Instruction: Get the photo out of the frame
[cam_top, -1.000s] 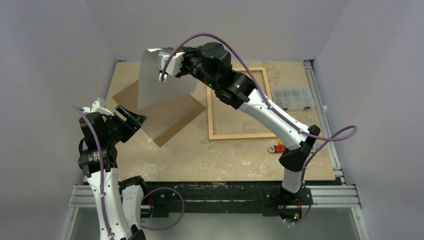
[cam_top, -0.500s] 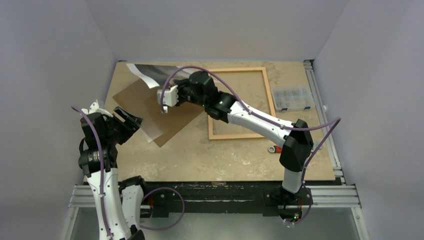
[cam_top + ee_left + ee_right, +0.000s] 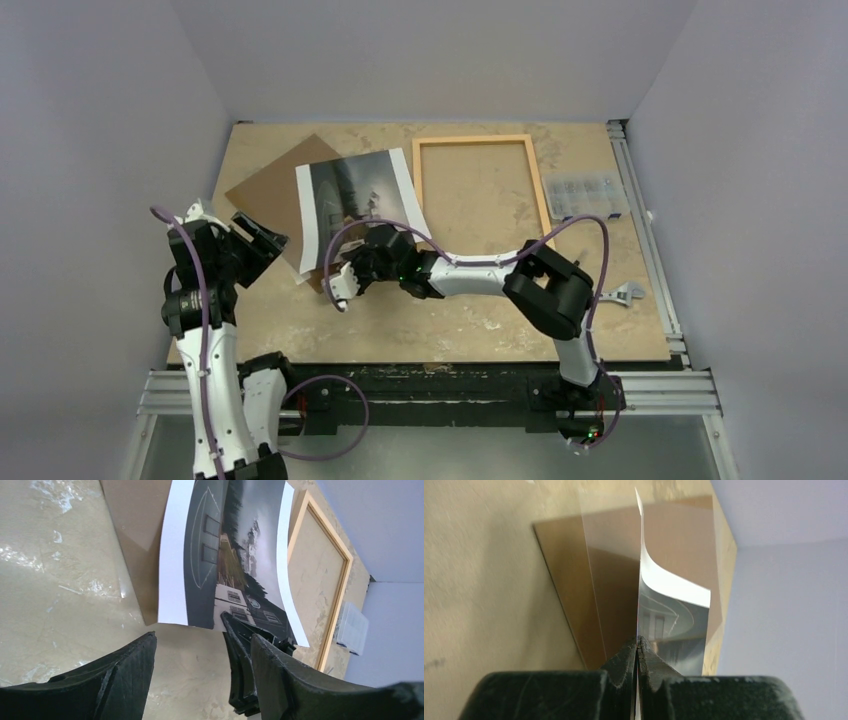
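The photo (image 3: 355, 195), a dark print with white bands, lies curved and face up over the brown backing board (image 3: 265, 185), left of the frame. My right gripper (image 3: 376, 248) is shut on its near edge; in the right wrist view the jaws (image 3: 638, 641) pinch the thin sheet (image 3: 674, 612) edge-on. The light wood frame (image 3: 470, 141) lies flat at the back right, with bare table inside it. My left gripper (image 3: 262, 240) hovers open at the left, apart from the photo (image 3: 225, 555). Its fingers (image 3: 202, 637) hold nothing, and the frame (image 3: 345, 560) shows beyond.
A clear parts box (image 3: 585, 195) sits right of the frame, and a wrench (image 3: 625, 293) lies near the right arm's elbow. A pale sheet corner (image 3: 303, 272) pokes out from under the photo. Metal rails run along the table's right and near edges.
The right arm has swung down and towards the near side, bringing the photo from raised at the back to low and face up over the board. The left arm has hardly moved.
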Tool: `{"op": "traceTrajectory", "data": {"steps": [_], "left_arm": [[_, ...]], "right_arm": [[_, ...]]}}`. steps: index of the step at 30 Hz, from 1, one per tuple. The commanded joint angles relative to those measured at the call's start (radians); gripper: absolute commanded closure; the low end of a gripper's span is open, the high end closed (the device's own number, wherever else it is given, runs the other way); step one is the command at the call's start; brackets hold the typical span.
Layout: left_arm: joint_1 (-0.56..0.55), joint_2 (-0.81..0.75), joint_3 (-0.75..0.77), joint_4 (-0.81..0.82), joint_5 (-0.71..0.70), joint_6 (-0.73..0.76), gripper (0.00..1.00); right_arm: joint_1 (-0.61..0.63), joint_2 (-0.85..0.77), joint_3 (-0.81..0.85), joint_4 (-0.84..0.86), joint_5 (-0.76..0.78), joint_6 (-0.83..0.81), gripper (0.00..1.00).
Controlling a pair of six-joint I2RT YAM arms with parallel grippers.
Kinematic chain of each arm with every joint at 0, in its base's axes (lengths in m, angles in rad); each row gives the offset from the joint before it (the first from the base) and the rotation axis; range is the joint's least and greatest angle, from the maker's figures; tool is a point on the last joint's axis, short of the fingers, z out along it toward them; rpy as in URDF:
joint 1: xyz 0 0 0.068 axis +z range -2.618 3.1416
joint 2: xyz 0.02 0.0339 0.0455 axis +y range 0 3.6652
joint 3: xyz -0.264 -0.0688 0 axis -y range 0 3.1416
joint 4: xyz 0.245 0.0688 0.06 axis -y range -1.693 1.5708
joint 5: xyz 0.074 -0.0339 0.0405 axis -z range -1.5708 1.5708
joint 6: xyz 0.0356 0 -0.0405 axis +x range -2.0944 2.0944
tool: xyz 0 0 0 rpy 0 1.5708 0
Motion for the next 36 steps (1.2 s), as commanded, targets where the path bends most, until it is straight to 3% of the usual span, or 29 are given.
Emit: {"op": "traceTrajectory", "data": {"steps": [1, 11, 23, 36], "left_arm": [[-0.003, 0.078, -0.022, 0.123, 0.071, -0.039, 0.33], [-0.003, 0.176, 0.029, 0.192, 0.065, -0.014, 0.33], [0.010, 0.229, -0.017, 0.263, 0.086, -0.006, 0.34], [0.030, 0.243, -0.045, 0.304, 0.138, -0.029, 0.34]], "right_arm": [[0.005, 0.044, 0.023, 0.158, -0.051, -0.025, 1.00], [0.002, 0.173, 0.141, 0.122, -0.156, -0.146, 1.00], [0.000, 0.185, 0.243, -0.046, -0.354, -0.210, 1.00], [-0.023, 0.147, 0.107, -0.003, -0.336, -0.239, 1.00]]}}
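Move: My right hand holds the photo by the middle of its near edge, with the photo's middle about 14 cm ahead of it. The brown board it is being brought over has its middle some 16 cm ahead, 11 cm left and about 10 cm down; the empty frame lies 16 cm ahead and 31 cm right. From my open left hand the photo's middle is about 20 cm ahead, 17 cm right and 15 cm down, the board's 22 cm ahead, 7 cm right and 21 cm down. Keeping my pinch on the photo's near edge, I carry it left with my right hand by about 6 cm, first sinking, then rising a little, while swinging it some 20 degrees counter-clockwise; then I draw back, drift a bit right and lower again, ending about 5.5 cm lower. My left hand, fingers still open, reaches about 6 cm forward and slightly down towards the photo's left border. ##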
